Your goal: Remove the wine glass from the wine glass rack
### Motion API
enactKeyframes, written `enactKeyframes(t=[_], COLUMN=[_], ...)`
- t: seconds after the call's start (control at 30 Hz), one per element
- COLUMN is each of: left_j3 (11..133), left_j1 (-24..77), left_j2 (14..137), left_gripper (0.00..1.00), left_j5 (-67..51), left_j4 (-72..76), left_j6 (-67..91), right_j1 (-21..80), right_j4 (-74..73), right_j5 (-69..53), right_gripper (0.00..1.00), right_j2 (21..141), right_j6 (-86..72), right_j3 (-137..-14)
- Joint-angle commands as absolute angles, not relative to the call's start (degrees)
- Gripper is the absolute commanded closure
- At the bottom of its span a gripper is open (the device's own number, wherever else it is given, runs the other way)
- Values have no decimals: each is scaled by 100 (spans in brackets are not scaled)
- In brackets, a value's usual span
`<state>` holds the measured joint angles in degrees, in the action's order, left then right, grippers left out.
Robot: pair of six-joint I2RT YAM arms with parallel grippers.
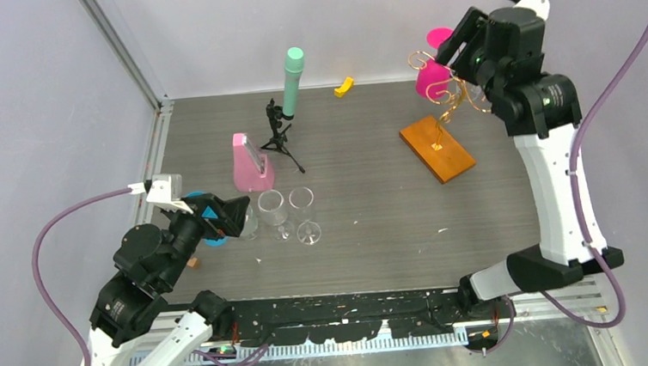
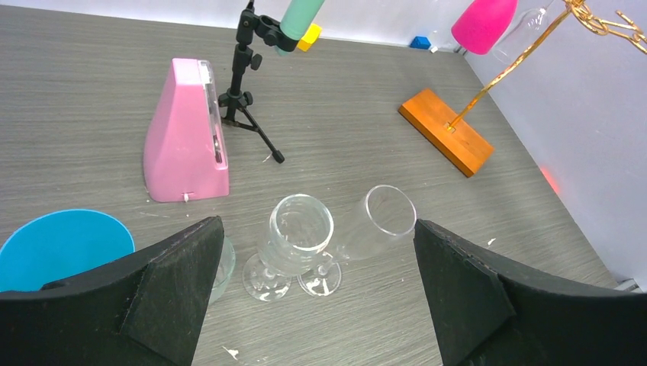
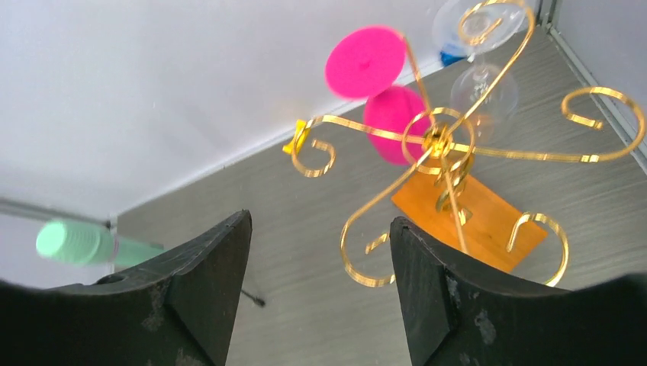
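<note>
The gold wire wine glass rack stands on its orange-brown wooden base at the back right. A pink wine glass hangs upside down from one scroll arm, and a clear wine glass hangs from another arm behind it. My right gripper is open and empty, just above and in front of the rack's top, with the nearest scroll beside its right finger. My left gripper is open and empty, well above the table at the front left. The rack also shows in the left wrist view.
Two clear wine glasses stand in front of my left gripper, a third partly hidden behind its left finger. A blue bowl, a pink metronome, a black tripod with a green microphone and a yellow piece are also there.
</note>
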<state>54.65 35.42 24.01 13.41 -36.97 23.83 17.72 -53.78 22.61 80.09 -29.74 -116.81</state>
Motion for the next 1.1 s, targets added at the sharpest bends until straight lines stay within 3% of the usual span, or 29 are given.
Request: enactKeyframes(t=[0.0,0.43,1.07], left_j3=[5686,5676,5622], left_j1=[3558,3551,3557], left_j2=[2415,2313,2304], left_gripper=[2,2,2], left_j5=[1292,1314,1312], left_j4=[-3452,-3675,-3696], left_j6=[2373,2381,2412], right_j1=[897,-722,-949], right_j4=[-5210,-4975,-4463], right_j5=[1041,-755,-1853], right_gripper=[28,35,56], right_j2=[8522,10062,10859], right_j6=[-3284,-3837,-4247], right_j3=[-12327,-13093,-13148])
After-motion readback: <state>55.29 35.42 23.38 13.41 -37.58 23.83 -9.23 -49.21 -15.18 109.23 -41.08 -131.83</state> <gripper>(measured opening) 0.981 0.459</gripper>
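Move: The upside-down pink wine glass on the rack hangs about 19 cm ahead of the right hand, 4 cm to its right, its middle some 18 cm lower, with its round base uppermost. The remaining clear wine glass hangs level with it, about 8 cm farther right; the rack hub is only 9 cm ahead of the hand, 6 cm right and 15 cm below. From the left hand the pink wine glass lies roughly 37 cm ahead, 43 cm right and 11 cm lower. The right hand, empty, reaches forward about 16 cm and swings right over the rack, sinking some 8 cm, mostly in the first half, while the wrist rolls about 25 degrees so that its left side rises and the fingers tip a little further down. It slows beside the clear wine glass's base and edges back left a couple of centimetres towards the pink wine glass, its fingers narrowing from nearly three-quarters open to about half, so that the tips end close to the pink base without a grip on it. ##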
